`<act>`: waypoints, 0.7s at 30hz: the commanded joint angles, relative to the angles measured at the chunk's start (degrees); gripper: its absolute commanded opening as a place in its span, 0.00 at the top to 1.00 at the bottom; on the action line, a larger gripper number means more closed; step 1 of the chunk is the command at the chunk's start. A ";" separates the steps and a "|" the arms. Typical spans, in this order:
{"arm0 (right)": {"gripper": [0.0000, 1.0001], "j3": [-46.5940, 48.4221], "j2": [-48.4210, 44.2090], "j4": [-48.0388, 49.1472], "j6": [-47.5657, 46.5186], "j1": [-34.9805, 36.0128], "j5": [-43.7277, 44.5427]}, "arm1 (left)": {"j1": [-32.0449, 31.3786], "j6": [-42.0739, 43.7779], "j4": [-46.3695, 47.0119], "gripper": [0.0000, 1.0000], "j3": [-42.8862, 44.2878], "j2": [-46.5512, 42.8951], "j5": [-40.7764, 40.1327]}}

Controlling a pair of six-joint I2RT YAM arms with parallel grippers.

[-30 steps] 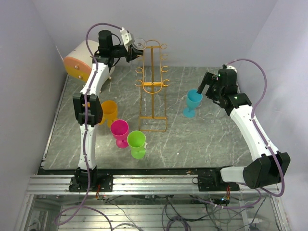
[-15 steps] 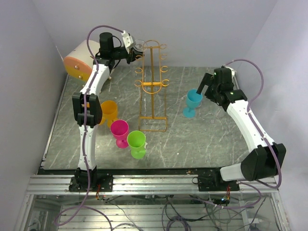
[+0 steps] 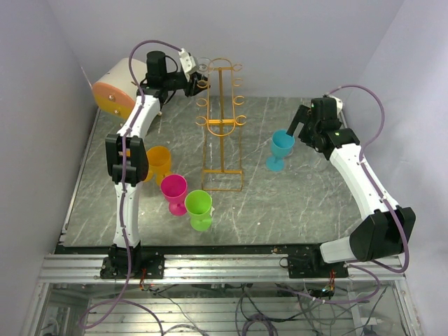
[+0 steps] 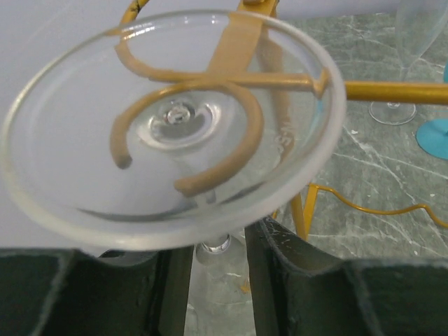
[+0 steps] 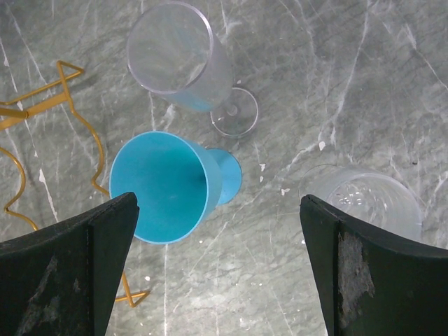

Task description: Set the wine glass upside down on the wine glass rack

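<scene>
The clear wine glass (image 4: 70,154) hangs upside down at the top left of the orange-gold wine glass rack (image 3: 222,126). Its round foot fills the left wrist view, and a ring hook (image 4: 241,136) shows through it, curling round the stem. My left gripper (image 4: 217,241) is open, its fingers standing either side of the stem with a small gap on the right. In the top view that gripper (image 3: 197,81) sits high beside the rack's upper left hook. My right gripper (image 5: 217,273) is wide open above a blue glass (image 5: 168,185), with nothing between its fingers.
Orange (image 3: 159,161), pink (image 3: 173,190) and green (image 3: 199,208) glasses stand left of the rack's base. A cream drum with an orange face (image 3: 115,87) lies at the back left. Two clear glasses (image 5: 182,59) (image 5: 371,199) stand near the blue one.
My left gripper's jaws have parted from the stem, and the gripper has stayed beside the rack. The glass stays on the hook. The right arm has barely shifted.
</scene>
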 commanded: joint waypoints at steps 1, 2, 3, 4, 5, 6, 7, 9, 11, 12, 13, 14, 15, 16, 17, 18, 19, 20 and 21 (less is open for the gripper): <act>0.00 1.90 -0.16 -1.50 0.61 -0.47 1.66 | -0.62 2.56 -0.18 0.55 -0.89 -2.78 -0.79; 0.00 2.25 -0.08 -1.75 0.61 -0.47 1.93 | -0.62 2.87 -0.42 0.54 -0.97 -2.97 -0.88; 0.00 2.76 0.07 -2.14 0.65 -0.48 2.61 | -0.62 3.17 -0.73 0.53 -0.98 -3.09 -1.09; 0.00 3.37 0.29 -2.78 0.76 -0.45 3.57 | -0.62 3.50 -1.32 0.52 -0.94 -3.26 -1.15; 0.00 4.02 0.50 -3.51 0.93 -0.41 4.53 | -0.62 3.74 -1.58 0.50 -1.09 -3.48 -1.21; 0.00 4.56 0.66 -3.98 0.69 -0.39 5.35 | -0.62 4.13 -1.83 0.49 -1.40 -3.86 -1.33; 0.00 4.95 0.71 -3.98 0.54 -0.45 5.81 | -0.62 4.36 -1.90 0.46 -1.85 -4.24 -1.40; 0.00 5.99 1.04 -4.08 -0.17 -0.54 6.66 | -0.62 4.90 -1.95 0.40 -2.80 -5.11 -1.60; 0.00 7.89 2.13 -4.53 -0.75 -0.65 6.76 | -0.62 5.32 -2.55 0.32 -3.25 -5.76 -1.49; 0.00 9.03 2.94 -5.04 -0.87 -0.84 6.52 | -0.62 5.70 -3.11 0.27 -3.45 -6.15 -1.36; 0.00 10.25 3.86 -5.42 -0.88 -1.06 6.17 | -0.62 5.92 -3.16 0.24 -3.68 -6.52 -1.34; 0.00 11.42 4.64 -5.71 -1.00 -1.33 5.85 | -0.59 5.98 -3.02 0.24 -4.22 -7.07 -1.50; 0.00 12.29 5.38 -5.72 -1.17 -1.45 5.65 | -0.61 6.03 -2.71 0.24 -4.79 -7.51 -1.82; 0.00 13.09 6.03 -5.71 -1.23 -1.57 5.54 | -0.62 6.21 -2.61 0.24 -5.20 -7.86 -2.17; 0.00 13.74 6.58 -5.71 -1.22 -1.77 5.46 | -0.57 6.32 -2.71 0.24 -5.44 -8.21 -2.60; 0.00 14.34 7.15 -5.45 -1.40 -1.86 5.16 | -0.53 6.37 -2.82 0.24 -5.54 -8.40 -3.00; 0.01 14.71 7.59 -5.03 -1.67 -2.01 4.83 | -0.53 6.46 -2.94 0.25 -5.63 -8.61 -3.27; 0.02 15.30 8.25 -4.88 -1.80 -2.30 4.56 | -0.53 6.50 -3.09 0.25 -5.75 -8.84 -3.54; 0.02 15.68 8.92 -4.85 -1.92 -2.51 4.15 | -0.51 6.51 -3.26 0.25 -5.92 -9.03 -3.80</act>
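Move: The wine glass already hangs upside down, its stem about 2 cm right of the left hand point and level front-to-back, its middle some 2 cm below; its hook sits 2 cm right, 4 cm up. The next hook stands 6 cm nearer the base at that height. From the right hand, about 15 cm above table glassware height, the far clear glass is 12 cm ahead, 3 cm left; the blue glass 6 cm left, level front-to-back. The hung wine glass is left on its hook as the left fingers, already part open, spread much wider around it; the left hand dips slightly, then eases back and left by roughly 1.5 cm while rising a little. The right hand, empty and wide open, climbs and goes forward about 5 cm in all, drifting right, away from the blue glass. ##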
